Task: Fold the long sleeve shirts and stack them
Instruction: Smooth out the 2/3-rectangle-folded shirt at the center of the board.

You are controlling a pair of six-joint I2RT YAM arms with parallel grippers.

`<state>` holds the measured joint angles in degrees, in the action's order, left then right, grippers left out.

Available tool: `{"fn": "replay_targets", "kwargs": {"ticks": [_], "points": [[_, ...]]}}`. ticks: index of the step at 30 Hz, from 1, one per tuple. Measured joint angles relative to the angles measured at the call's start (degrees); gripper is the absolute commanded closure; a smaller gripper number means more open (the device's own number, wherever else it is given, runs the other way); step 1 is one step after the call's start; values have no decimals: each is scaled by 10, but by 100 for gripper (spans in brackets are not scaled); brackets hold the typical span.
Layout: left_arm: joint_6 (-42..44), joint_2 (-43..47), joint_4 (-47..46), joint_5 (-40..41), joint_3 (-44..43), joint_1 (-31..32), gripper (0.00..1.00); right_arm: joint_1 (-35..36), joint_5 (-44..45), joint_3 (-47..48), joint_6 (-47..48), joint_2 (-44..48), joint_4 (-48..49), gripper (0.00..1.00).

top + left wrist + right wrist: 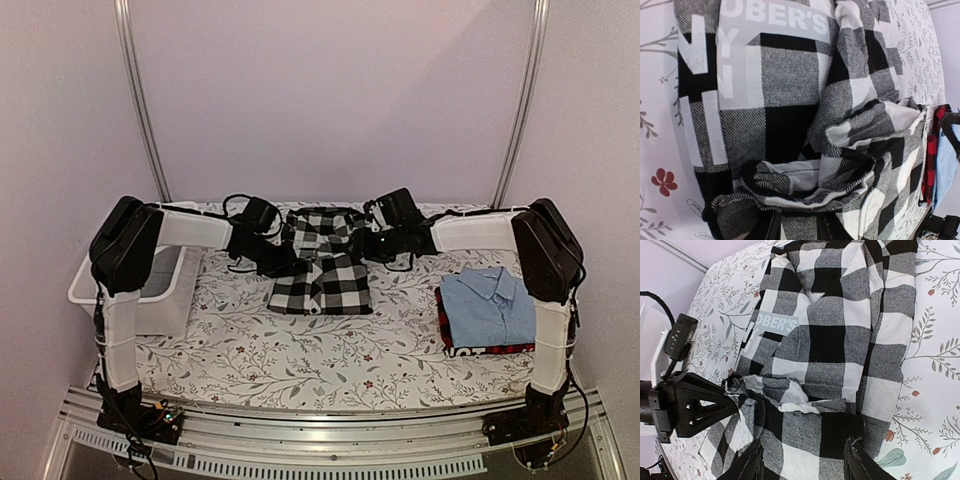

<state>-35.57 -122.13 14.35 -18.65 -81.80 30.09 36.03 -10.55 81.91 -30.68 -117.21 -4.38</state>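
The black-and-white checked shirt [322, 265] lies partly folded at the table's far middle, its white lettering [775, 15] facing up. My left gripper [272, 256] is at the shirt's left edge, part open at a bunched fold of the cloth [801, 227]. My right gripper [378, 244] hovers over the shirt's right side. Its fingers [752, 462] are about half open above the fabric, holding nothing. The light blue collared shirt [488, 300] lies folded on top of the red-and-black shirt [490, 349] at the right.
A white plastic tub [150, 285] stands at the table's left edge beside the left arm. The flower-printed tablecloth [300, 350] covers the table. Black cables [240, 205] run along the arms.
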Motion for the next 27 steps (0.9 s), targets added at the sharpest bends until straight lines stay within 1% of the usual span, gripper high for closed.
{"fn": "replay_targets", "kwargs": {"ticks": [2,5,8,10,12,13,15,16,18,23,27], "points": [[0,3,0,-1,-1,0,75,0,6,0,7,-10,-5,47],[0,5,-3,-3,-5,2,74,-1,9,0,14,-31,-12,51],[0,5,-3,-5,-8,3,74,-1,9,3,17,-51,-19,58],[0,5,-2,-7,-13,3,73,-1,8,10,20,-64,-21,66],[0,2,-2,-6,-22,3,73,-1,8,12,22,-69,-21,78],[0,0,-2,-6,-26,3,73,-1,7,12,21,-70,-22,86],[0,-3,-1,-4,-32,3,73,-2,7,15,24,-70,-23,94],[0,-5,0,-3,-35,3,73,-2,8,18,23,-70,-23,97],[0,-8,2,-1,-35,3,73,-2,13,19,21,-67,-24,99],[0,-16,6,3,-36,2,73,0,54,18,17,-43,-54,99],[0,-27,10,3,-39,1,72,-1,85,18,16,-10,-63,94]]}}
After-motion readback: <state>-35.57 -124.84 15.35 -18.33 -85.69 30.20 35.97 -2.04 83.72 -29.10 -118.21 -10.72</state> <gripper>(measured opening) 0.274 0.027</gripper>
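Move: The right hand hangs half open over the right end of the folded shirt's upper hem edge, which lies about 6 cm below it and roughly 1 cm to its right. The flat front panel's middle is some 7 cm back and 7 cm left of that hand, and the far layer's middle about 7 cm ahead and 6 cm left. The left hand is already at the edge's left part, its fingers about 1 cm above it; the edge's right end lies some 12 cm to its right and 1 cm ahead. Down almost straight by about 6 cm, the right hand sinks onto the right end of the shirt's hem edge, shuts its fingers to pinch it, then lifts about 4 cm and draws some 2 cm to the right, its left side dipping about 10 degrees. The left hand, fingers a quarter open, stays at the edge's left part, easing up 2 cm and back down while shifting about 1 cm forward and slightly right. ##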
